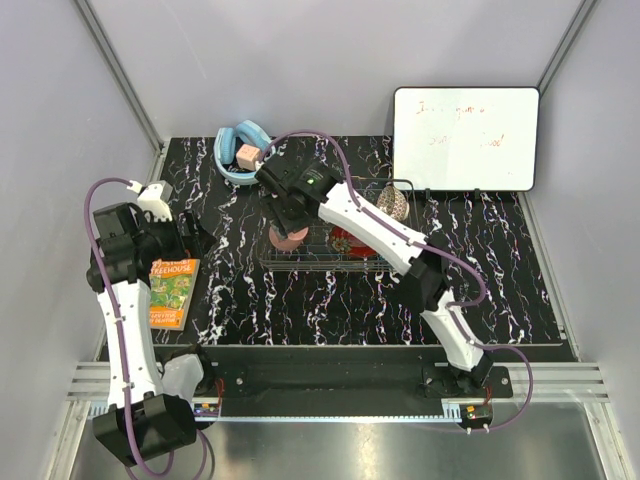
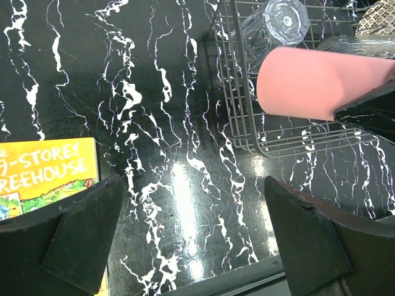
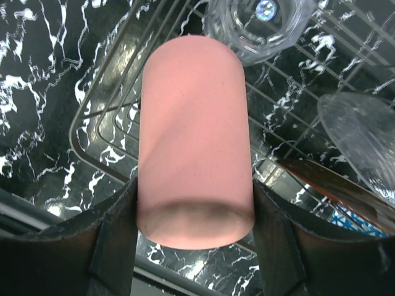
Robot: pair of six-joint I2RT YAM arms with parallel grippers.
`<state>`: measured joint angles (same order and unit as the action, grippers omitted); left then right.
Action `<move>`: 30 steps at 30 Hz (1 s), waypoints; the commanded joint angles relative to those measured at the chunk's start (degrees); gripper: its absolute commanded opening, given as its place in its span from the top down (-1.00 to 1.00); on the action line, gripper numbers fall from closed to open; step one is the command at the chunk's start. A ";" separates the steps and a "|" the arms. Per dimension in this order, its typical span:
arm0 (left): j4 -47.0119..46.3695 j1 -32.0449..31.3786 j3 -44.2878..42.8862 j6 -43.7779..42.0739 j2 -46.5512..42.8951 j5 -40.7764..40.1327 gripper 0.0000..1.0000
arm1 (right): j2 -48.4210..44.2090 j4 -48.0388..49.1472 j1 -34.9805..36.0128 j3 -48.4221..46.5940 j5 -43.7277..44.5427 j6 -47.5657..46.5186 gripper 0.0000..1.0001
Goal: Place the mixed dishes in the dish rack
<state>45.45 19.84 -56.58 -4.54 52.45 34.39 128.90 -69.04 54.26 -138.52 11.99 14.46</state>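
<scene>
My right gripper (image 3: 194,240) is shut on the salmon-pink cup (image 3: 194,135) and holds it on its side, above the left end of the silver wire dish rack (image 3: 105,148). In the top view the cup (image 1: 290,240) hangs at the rack's (image 1: 330,265) left edge. The clear glass tumbler (image 3: 262,24) lies in the rack just beyond the cup. A clear glass bowl (image 3: 364,142) and the red floral bowl (image 1: 350,240) sit further right in the rack. My left gripper (image 2: 194,240) is open and empty over bare table, left of the rack (image 2: 247,123).
An orange book (image 1: 172,290) lies on the table under my left arm. A white whiteboard (image 1: 465,138) leans at the back right. A light-blue headphone-like ring (image 1: 240,150) with a block lies at the back left. A patterned bowl (image 1: 392,205) sits at the rack's far side.
</scene>
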 commanded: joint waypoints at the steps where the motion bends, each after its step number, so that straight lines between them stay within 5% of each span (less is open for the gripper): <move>1: -2.47 0.12 -0.03 -0.56 -1.03 -1.35 -0.98 | 2.76 -5.67 -1.17 -4.21 -5.57 -2.15 1.00; 15: -3.79 0.12 0.77 0.41 -1.47 -2.40 -0.98 | 5.74 -5.94 -2.84 -1.14 -6.71 -3.82 1.00; 21: -4.23 0.12 1.82 0.84 -2.09 -1.87 -0.98 | 9.17 -5.41 -2.93 -3.60 -7.86 -4.26 0.78; 25: -4.76 0.12 2.79 0.58 -2.00 -1.87 -0.98 | 9.88 -5.15 -2.76 -5.18 -7.51 -4.61 0.18; 28: -5.02 0.12 3.05 0.40 -1.73 -1.79 -0.98 | 9.18 -4.35 -2.84 -5.45 -7.24 -4.79 -0.52; 29: -5.02 0.20 3.14 0.58 -1.65 -1.78 -0.98 | 9.00 -4.35 -2.76 -5.36 -7.07 -4.88 -0.93; 30: -5.20 0.12 3.05 0.84 -1.56 -1.61 -0.98 | 8.91 -4.27 -2.67 -5.36 -6.98 -5.05 -0.99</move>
<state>43.48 19.84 -53.74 -4.05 51.05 32.97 136.11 -73.38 51.53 -142.82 6.15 10.31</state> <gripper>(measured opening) 0.988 0.910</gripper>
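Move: The pink cup is already in the right hand's fingers. Its place in the rack's front left part lies about 6 cm below that hand and some 2 cm back, 1 cm to the right. The clear glass lies about 8 cm ahead and 1 cm left of the hand, the red plate level with it and 14 cm to the right, both roughly 7 cm lower. From the idle left hand, the cup's place is about 18 cm right, 4 cm ahead and 11 cm below. The pink cup, held between the right hand's fingers, is lowered about 4.5 cm into the rack's front left part, between the clear glass and the front rail. Most of the drop comes early, swinging some 2 cm to the right and back again, while the wrist tips by nearly 10 degrees. Once down, the hand eases slightly forward, then the fingers open wider to let the cup go. ##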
